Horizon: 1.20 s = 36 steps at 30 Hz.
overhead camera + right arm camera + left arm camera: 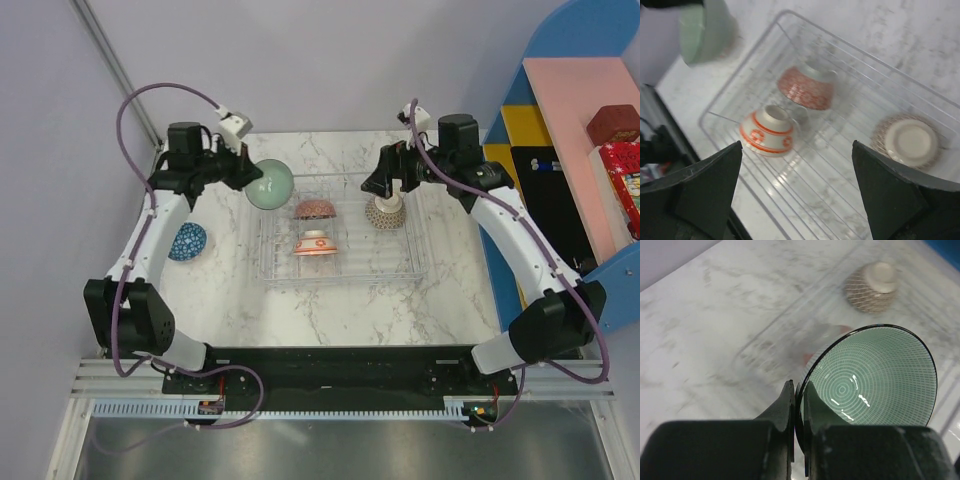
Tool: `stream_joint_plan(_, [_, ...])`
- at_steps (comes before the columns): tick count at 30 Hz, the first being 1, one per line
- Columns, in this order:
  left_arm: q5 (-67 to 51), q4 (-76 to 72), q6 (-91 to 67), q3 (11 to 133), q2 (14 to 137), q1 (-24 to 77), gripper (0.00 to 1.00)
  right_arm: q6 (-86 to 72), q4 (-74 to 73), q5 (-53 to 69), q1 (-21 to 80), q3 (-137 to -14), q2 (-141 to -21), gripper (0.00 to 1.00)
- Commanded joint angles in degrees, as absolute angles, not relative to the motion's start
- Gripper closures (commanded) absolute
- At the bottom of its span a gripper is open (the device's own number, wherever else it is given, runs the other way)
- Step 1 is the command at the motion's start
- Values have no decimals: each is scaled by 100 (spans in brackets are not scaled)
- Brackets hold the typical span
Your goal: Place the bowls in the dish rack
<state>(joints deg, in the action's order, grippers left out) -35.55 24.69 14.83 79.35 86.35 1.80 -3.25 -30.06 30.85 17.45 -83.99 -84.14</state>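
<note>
My left gripper [248, 172] [799, 390] is shut on the rim of a pale green bowl [270, 185] [875, 375], which hangs tilted above the far left corner of the clear dish rack [340, 281] [735, 75]. Inside the rack, upside down, lie a red patterned bowl [314, 209] [807, 87], a white bowl with orange bands [314, 244] [769, 131] and a beige lattice bowl [384, 212] [910, 142] [872, 285]. A blue bowl [187, 241] rests on the table left of the rack. Above the rack's far right end, beside the beige bowl, my right gripper [383, 186] [797, 146] stands open and holds nothing.
A blue, yellow and pink shelf unit [570, 110] with a red box [612, 125] stands off the table's right edge. A pale wall closes the far side, and a metal post [115, 65] runs along the left.
</note>
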Motion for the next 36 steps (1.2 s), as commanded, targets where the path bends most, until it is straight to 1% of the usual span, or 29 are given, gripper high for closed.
stream_joint_plan(1, [-4604,2251,1169,7893,8560,1271,98,-1633,-2182,5833,1582,-8570,-8744,2])
stream_joint_plan(3, [-4614,2128,1134,7858,8631,1546,98,-1941,-1673,6256,1573,-8350,-8920,2])
stream_joint_plan(4, [-4519,2101,1116,7866,8666,1773,98,-2334,-1461,6501,1565,-8254,-8964,2])
stream_joint_plan(8, [-4377,2004,1072,7875,8719,2065,98,-2846,-634,6513,1573,-7736,-9061,2])
stream_joint_plan(16, [-3991,1574,1028,7743,8350,2294,98,-3392,8,6767,1573,-7410,-9158,2])
stream_joint_plan(18, [-3938,1477,1011,7717,8323,2373,98,-3803,594,6907,1582,-7234,-9167,2])
stream_joint_plan(21, [-3841,1354,993,7708,8315,2487,98,-4112,1018,7013,1582,-7049,-9202,2])
stream_joint_plan(26, [-3735,1231,976,7708,8201,2689,98,-4104,1046,6952,1582,-6935,-9307,2])
stream_joint_plan(36, [-3481,1178,1055,7717,8033,2768,98,-3929,870,7066,1626,-6935,-9378,2])
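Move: The green bowl, already pinched by its rim in the left fingers, is to meet the empty right gripper, about 38 cm to the left hand's right, 3 cm back and 3 cm higher. From the right hand the green bowl lies roughly 33 cm left, 4 cm ahead and 6 cm lower. Some 20 cm below the left hand in the rack, 19 cm to its right, sit the red-patterned bowl (3 cm ahead) and the orange-flower bowl (11 cm back). The brown bowl is 5 cm right of the right hand, 6 cm ahead, 23 cm lower. The green bowl, still held by its rim, is swept by the left arm some 17 cm right and about 8 cm back over the rack, fast at first, then creeping, while that wrist turns about 25 degrees clockwise. The right hand, fingers staying wide open, comes left and a little back to meet the bowl, swinging its fingers from slanting down to pointing nearly level leftwards around the bowl's far edge; contact there can't be made out. ##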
